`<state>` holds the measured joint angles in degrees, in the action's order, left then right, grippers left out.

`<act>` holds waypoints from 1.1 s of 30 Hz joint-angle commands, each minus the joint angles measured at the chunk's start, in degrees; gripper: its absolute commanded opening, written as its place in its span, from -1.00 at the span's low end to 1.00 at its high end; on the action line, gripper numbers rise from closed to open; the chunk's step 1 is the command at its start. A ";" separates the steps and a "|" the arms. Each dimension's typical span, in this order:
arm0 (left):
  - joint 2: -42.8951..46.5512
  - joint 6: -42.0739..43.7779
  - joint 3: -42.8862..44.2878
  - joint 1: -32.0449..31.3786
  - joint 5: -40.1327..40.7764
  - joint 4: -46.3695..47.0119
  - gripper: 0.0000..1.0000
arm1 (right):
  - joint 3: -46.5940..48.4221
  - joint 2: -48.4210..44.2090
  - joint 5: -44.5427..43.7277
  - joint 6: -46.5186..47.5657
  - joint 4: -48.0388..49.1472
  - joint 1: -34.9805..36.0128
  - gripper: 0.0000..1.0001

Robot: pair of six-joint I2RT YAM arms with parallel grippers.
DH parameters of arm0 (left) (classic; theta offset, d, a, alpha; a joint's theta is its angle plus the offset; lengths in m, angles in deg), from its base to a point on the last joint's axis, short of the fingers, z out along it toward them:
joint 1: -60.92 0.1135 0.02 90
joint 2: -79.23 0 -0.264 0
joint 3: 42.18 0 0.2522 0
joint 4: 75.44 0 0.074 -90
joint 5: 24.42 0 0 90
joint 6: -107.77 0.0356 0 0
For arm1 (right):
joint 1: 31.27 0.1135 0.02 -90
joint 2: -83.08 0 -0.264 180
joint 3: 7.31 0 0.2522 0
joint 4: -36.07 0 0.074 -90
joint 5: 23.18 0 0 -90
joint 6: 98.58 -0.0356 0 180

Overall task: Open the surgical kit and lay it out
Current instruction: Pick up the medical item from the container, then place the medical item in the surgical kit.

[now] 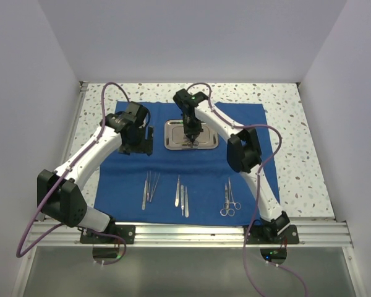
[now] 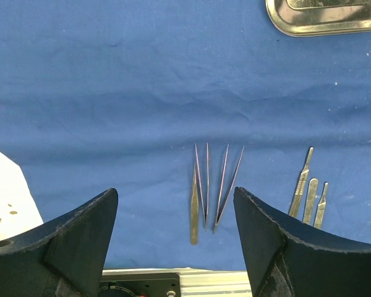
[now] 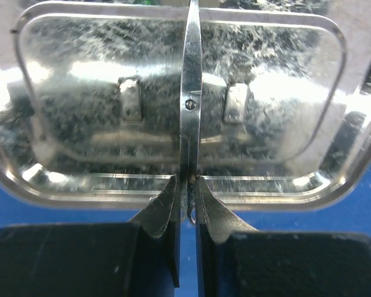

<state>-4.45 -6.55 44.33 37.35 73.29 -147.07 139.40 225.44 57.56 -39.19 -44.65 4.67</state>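
The kit's blue cloth (image 1: 123, 179) lies spread flat on the table. A shiny steel tray (image 1: 173, 143) stands on its far middle. My right gripper (image 1: 190, 138) points down into the tray, shut on a pair of steel scissors (image 3: 190, 105) held edge-on over the tray floor (image 3: 80, 136). The right gripper (image 3: 185, 192) pinches them near the handle end. Tweezers (image 1: 149, 187), scalpel handles (image 1: 182, 195) and ring-handled instruments (image 1: 230, 199) lie in a row near the front. My left gripper (image 2: 176, 204) hovers open and holds nothing above the tweezers (image 2: 213, 185), left of the tray.
Speckled tabletop (image 1: 297, 154) shows around the cloth, with white walls on three sides. An aluminium rail (image 1: 191, 234) carrying both arm bases runs along the near edge. The scalpel handles (image 2: 308, 195) lie right of the left fingers.
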 commanded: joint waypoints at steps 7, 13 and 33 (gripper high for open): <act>0.80 0.94 2.92 0.63 0.29 2.67 0.58 | -11.45 -21.21 -1.55 1.08 -6.87 -0.26 -1.00; -0.25 1.37 2.40 0.55 0.29 4.78 0.59 | -41.85 -41.17 0.38 -3.04 -2.84 0.00 -1.00; -18.09 2.78 20.41 4.06 2.67 6.54 0.60 | -61.35 -48.95 5.14 -2.88 2.64 -0.17 0.45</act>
<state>-21.37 -5.02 61.75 39.77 74.84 -142.33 68.19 175.17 67.07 -44.18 -39.06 4.67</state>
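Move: The right hand, holding scissors just above the tray, takes them to a spot beside the laid-out scissors, about 27 cm back, 16 to the right and 3 lower. The vertical pair lies some 28 cm back, 13 right; the slanted pair about 26 back, 16 right. The tray's middle is roughly 5 cm ahead, 1 left. From the left hand, that spot lies some 19 cm back, 35 right and 13 lower. Right hand arcs back 28 cm and right to the laid-out scissors, opening there; left hand advances 10 cm. ##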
